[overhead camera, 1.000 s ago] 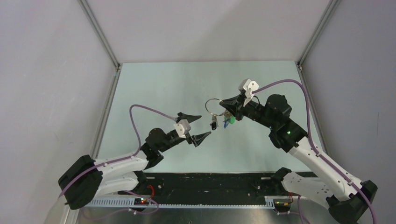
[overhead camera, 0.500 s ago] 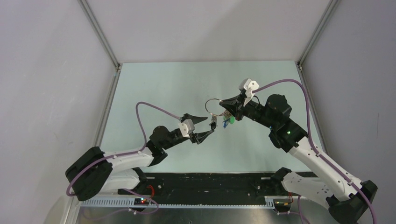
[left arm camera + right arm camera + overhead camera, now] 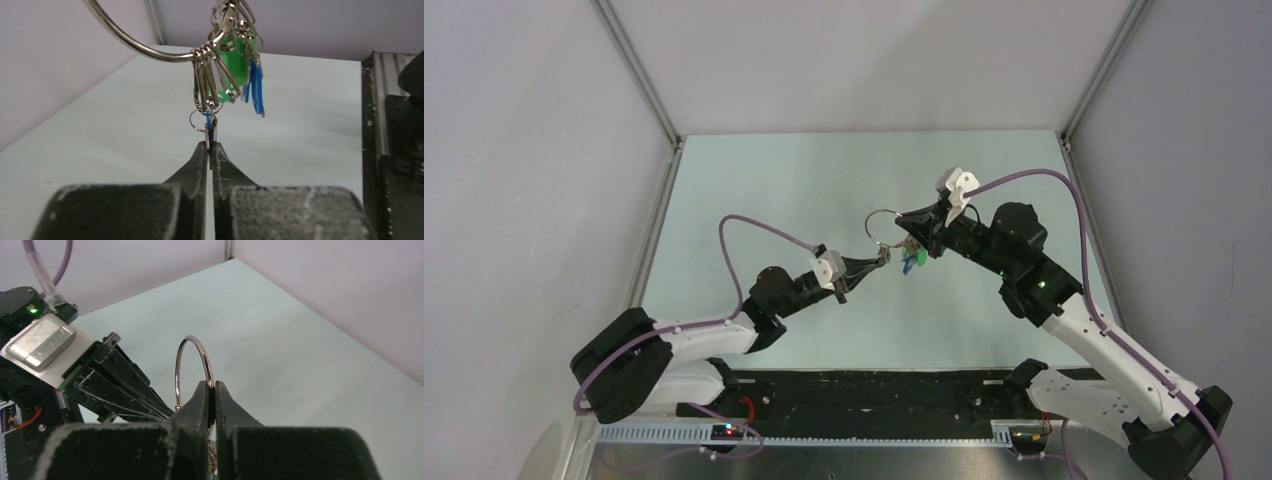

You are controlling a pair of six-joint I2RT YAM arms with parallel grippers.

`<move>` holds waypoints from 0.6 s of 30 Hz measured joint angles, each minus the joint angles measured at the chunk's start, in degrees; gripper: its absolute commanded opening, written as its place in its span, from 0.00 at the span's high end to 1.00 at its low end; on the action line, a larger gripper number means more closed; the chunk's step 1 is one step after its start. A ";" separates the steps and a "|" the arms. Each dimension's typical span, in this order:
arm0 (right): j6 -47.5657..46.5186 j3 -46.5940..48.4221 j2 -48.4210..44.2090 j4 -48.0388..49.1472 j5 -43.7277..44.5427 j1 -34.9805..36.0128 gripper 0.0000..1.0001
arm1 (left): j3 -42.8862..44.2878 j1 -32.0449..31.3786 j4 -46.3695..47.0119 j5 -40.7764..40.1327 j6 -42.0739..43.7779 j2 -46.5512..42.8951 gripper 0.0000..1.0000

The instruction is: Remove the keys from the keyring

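Observation:
The silver keyring point(image 3: 882, 222) hangs in the air over the middle of the table, with my right gripper point(image 3: 904, 222) shut on its wire. From the right wrist, the keyring point(image 3: 192, 347) rises out of the closed right gripper point(image 3: 213, 386). The keys point(image 3: 910, 258) dangle under the ring: a green one point(image 3: 239, 65) and a blue one point(image 3: 256, 92) show from the left wrist. My left gripper point(image 3: 210, 145) is shut on the lowest hanging key point(image 3: 210, 127), a thin dark one seen edge-on below the keyring point(image 3: 150, 50). In the top view the left gripper point(image 3: 881, 258) meets the bunch from the left.
A pale green table point(image 3: 804, 190) lies between grey walls with metal frame posts point(image 3: 639, 70). A black strip point(image 3: 874, 385) runs along the near edge by the arm bases. The left arm's wrist point(image 3: 100, 380) sits close beside the right gripper.
My left gripper moved a little right to the hanging bunch and shut on the lowest key. The right gripper kept still, holding the keyring.

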 measured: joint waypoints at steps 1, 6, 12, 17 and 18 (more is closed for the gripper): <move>0.02 0.00 0.00 -0.22 0.68 -0.02 1.00 | 0.00 0.00 -0.04 -0.44 -0.26 0.02 1.00; 2.08 -1.40 -0.04 -0.98 5.22 -2.78 1.00 | -0.74 0.11 -1.29 -4.33 -3.41 -1.49 1.00; 8.28 -9.18 0.02 0.13 3.58 -8.81 1.00 | -0.70 0.13 -12.02 -5.33 -9.55 -8.02 1.00; 9.84 -10.34 1.79 0.87 0.57 -9.57 1.00 | 4.00 0.13 -26.64 -5.27 -12.83 -9.79 1.00; 9.88 -10.38 2.03 1.27 0.13 -9.64 1.00 | 5.86 0.13 -30.03 -5.18 -13.44 -9.77 1.00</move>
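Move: The left fingers are already shut on one key hanging from its clip, so it lies right at the hand; the keyring's middle is about 1 cm ahead, 1 cm right and 10 cm above. The other keys dangle some 1 cm ahead, 6 cm right and 3 cm up. From the right hand, gripping the ring, the pinched key lies roughly 2 cm back, 4 cm left and 13 cm below. The right lowers its ring about 9 cm, going forward-right, while the left tilts but keeps pinching the key. ##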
